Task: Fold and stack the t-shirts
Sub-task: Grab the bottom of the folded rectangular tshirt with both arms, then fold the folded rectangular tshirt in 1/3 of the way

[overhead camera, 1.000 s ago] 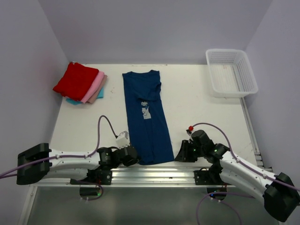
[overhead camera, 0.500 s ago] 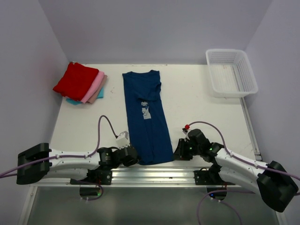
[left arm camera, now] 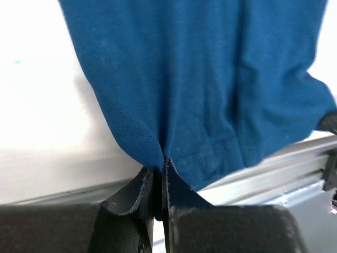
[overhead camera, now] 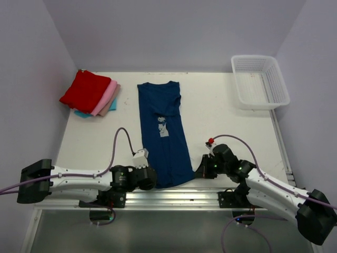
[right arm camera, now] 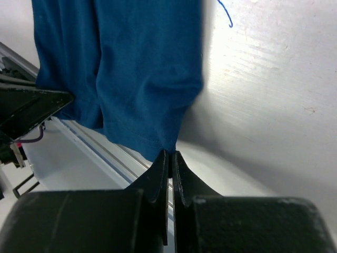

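A navy t-shirt, folded lengthwise into a long strip with a pale chest print, lies down the middle of the table. My left gripper is shut on its near left hem corner. At the near right hem corner my right gripper is shut on the cloth too. Both corners are pinched between the fingertips and the hem hangs slightly over the table's front rail. Folded red, pink and teal t-shirts form a stack at the far left.
A white mesh basket stands at the far right corner. The metal rail runs along the table's near edge under both grippers. A thin blue thread lies on the table to the right of the shirt.
My right gripper moved left to the shirt's near right corner and closed on it. The left gripper kept its grip and shifted slightly right; the hem has lifted and bunched a little.
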You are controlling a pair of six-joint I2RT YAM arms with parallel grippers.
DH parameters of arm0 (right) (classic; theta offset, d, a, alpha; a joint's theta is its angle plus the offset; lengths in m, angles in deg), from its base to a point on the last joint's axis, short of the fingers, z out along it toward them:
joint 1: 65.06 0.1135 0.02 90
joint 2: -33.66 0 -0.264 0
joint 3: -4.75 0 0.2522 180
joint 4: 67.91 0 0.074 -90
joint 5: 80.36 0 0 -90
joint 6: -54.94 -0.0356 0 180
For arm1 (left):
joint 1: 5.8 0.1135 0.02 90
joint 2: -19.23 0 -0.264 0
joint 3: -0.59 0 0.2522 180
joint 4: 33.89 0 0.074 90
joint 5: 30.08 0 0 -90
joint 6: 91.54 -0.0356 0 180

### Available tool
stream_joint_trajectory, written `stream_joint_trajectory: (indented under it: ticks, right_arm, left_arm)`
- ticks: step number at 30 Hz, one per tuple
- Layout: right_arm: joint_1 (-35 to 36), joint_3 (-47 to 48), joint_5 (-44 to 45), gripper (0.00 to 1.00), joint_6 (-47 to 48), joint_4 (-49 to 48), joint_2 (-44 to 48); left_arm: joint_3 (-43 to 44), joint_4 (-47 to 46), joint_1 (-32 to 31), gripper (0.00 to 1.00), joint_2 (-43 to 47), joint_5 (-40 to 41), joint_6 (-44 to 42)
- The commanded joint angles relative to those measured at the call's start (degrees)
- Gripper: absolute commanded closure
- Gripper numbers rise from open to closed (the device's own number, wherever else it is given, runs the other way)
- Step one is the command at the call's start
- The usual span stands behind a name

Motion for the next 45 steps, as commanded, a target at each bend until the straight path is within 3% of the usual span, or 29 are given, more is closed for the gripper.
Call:
stream_joint_trajectory:
  ticks: [1, 12, 19, 22, 30, 34, 38, 45]
  right_arm:
    - [0.23, 3.22, 2.13, 1.0, 2.01, 2.81, -1.01]
    - [0.14, 11.3, 4.94, 1.0, 7.81, 4.3, -5.68]
    - [0.05, 20.62, 9.69, 1.0, 14.48, 6.5, -10.95]
    - [0.05, 23.87, 11.01, 1.0, 16.68, 6.5, -14.03]
    - [-1.96, 33.71, 13.9, 1.0, 21.69, 4.31, -22.72]
    - [-3.02, 39.25, 15.13, 1.0, 24.68, 3.52, -30.09]
    - [-4.16, 45.48, 15.93, 1.0, 27.14, 2.46, -36.94]
    - [-6.36, 51.56, 17.86, 1.0, 29.43, 0.97, -45.66]
  left_arm:
    - [4.11, 5.52, -1.26, 1.0, 0.15, 4.57, -2.24]
    - [9.74, 12.38, -1.52, 1.0, 2.61, 14.84, -6.63]
    - [12.46, 9.49, -0.64, 1.0, 2.18, 21.27, -17.5]
    - [12.73, 2.57, 1.99, 1.0, 1.56, 21.1, -25.66]
    - [10.53, -14.42, 21.05, 1.0, 0.51, 9.33, -46.95]
    - [10.35, -22.5, 29.13, 1.0, -3.79, 3.79, -51.1]
    - [10.88, -27.52, 32.14, 1.0, -8.88, 1.41, -52.68]
    - [8.16, -31.91, 36.53, 1.0, -10.04, 0.8, -53.39]
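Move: Both hands already pinch the bottom corners of the long folded t-shirt. The white print lies about 27 cm ahead of the left hand, 4 cm to its right and some 2 cm below; from the right hand it is 24 cm ahead, 15 cm left and 3 cm below. The t-shirt's top edge is about 23 cm beyond the print and 3 cm left of it. Both closed hands carry the bottom hem forward some 20 cm towards the print, rising about 7 cm. ##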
